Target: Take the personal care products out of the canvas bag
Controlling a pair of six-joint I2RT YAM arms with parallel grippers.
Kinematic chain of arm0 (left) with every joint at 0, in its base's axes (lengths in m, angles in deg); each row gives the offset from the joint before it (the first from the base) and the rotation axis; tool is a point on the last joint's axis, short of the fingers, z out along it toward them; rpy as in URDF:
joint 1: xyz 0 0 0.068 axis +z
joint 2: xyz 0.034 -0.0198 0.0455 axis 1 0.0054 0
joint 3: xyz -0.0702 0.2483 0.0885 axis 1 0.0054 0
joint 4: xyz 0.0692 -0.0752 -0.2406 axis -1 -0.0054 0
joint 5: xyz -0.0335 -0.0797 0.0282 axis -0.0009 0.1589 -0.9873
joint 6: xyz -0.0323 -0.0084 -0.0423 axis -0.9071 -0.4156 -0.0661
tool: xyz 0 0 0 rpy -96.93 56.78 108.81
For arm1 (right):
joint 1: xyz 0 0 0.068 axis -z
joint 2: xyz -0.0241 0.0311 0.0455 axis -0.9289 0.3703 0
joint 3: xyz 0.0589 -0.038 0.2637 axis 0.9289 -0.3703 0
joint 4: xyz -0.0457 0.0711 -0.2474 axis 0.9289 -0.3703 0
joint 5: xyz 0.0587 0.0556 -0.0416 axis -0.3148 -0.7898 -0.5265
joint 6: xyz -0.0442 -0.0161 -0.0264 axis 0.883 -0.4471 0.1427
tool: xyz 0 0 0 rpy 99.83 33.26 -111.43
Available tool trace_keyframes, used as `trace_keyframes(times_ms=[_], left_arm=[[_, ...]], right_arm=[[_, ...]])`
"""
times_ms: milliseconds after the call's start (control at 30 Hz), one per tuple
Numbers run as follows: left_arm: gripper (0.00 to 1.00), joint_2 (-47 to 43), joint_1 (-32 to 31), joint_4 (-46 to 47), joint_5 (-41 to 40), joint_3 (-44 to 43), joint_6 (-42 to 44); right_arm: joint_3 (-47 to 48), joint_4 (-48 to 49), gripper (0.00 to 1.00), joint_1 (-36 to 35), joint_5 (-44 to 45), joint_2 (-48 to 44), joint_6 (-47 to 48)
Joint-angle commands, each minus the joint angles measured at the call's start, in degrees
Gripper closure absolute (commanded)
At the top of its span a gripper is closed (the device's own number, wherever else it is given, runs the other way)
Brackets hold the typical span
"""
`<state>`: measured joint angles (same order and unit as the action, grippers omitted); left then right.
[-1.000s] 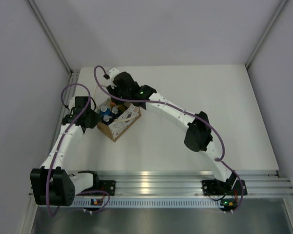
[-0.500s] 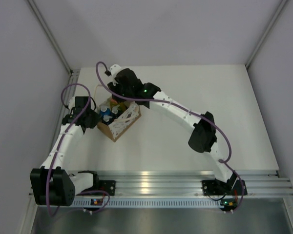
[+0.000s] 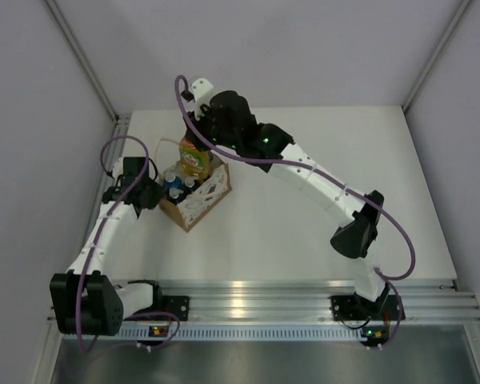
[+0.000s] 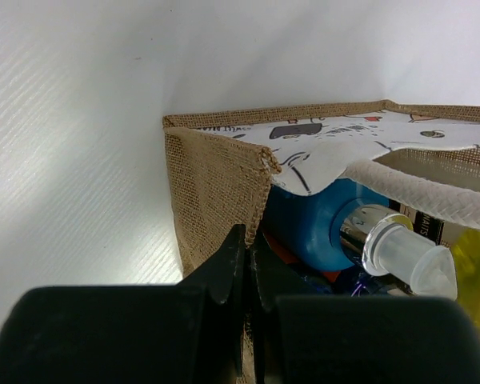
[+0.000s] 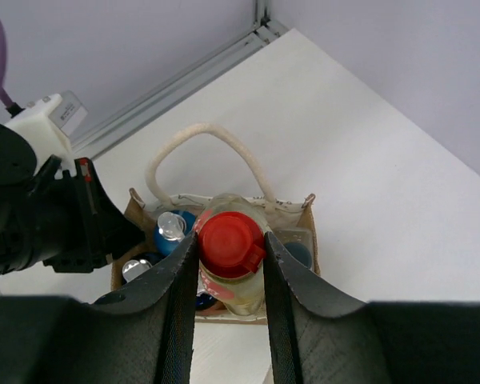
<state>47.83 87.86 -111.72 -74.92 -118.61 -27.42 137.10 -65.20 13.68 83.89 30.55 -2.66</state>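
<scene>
The canvas bag (image 3: 198, 202) stands at the table's left, tan with white netting and a cord handle (image 5: 200, 132). My right gripper (image 5: 230, 240) is shut on the red cap of the yellow bottle (image 5: 242, 294), which hangs lifted over the bag's open top (image 3: 194, 162). Still inside are blue bottles with pale caps (image 5: 170, 226) (image 4: 324, 224) and a flat whitish bottle with a dark round cap (image 5: 298, 253). My left gripper (image 4: 250, 237) is shut, pinching the bag's burlap wall at its left corner (image 3: 154, 196).
Grey walls enclose the white table (image 3: 320, 176), with a metal rail (image 3: 122, 128) along the left edge close behind the bag. The right arm's elbow (image 3: 356, 232) reaches across the table's right half.
The right gripper has risen with the yellow bottle, lifting it up out of the bag, and its arm has stretched further out. The left gripper and bag have stayed put.
</scene>
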Motion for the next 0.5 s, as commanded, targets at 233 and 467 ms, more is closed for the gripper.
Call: trace_keyframes(times_ms=[233,467], left_arm=[[1.00,1.7,0.3,-0.4,-1.7,0.6,0.8],[1.00,1.1,0.3,-0.4,-1.5,0.8,0.7]], right_arm=[[3.5,6.0,1.00,2.0,7.3,-13.9,4.5],[-4.5,6.0,1.00,8.2,7.7,-17.9,1.6]])
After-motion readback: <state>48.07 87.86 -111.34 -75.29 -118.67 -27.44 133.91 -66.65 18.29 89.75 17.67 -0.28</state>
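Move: Below the right hand, which already grips the yellow bottle by its red cap, the canvas bag's middle is about 28 cm down, 3 cm left and 1 cm ahead; the bottle's middle hangs roughly 10 cm straight under the fingers. The grey-green bottle is some 7 cm ahead and 25 cm down, the blue bottle 9 cm left, 2 cm ahead and 26 cm down. From the left hand the yellow bottle is about 12 cm right, level fore and aft, 12 cm above. Carrying the yellow bottle by its red cap, the right hand keeps rising out over the canvas bag, about 9 cm, and swings about as far to the right towards the open table, the sideways part speeding up as the climb flattens off. The wrist tips up slightly and turns some 10 degrees clockwise, grip unchanged. The left hand stays put, its shut fingers still pinching the bag's left rim. ##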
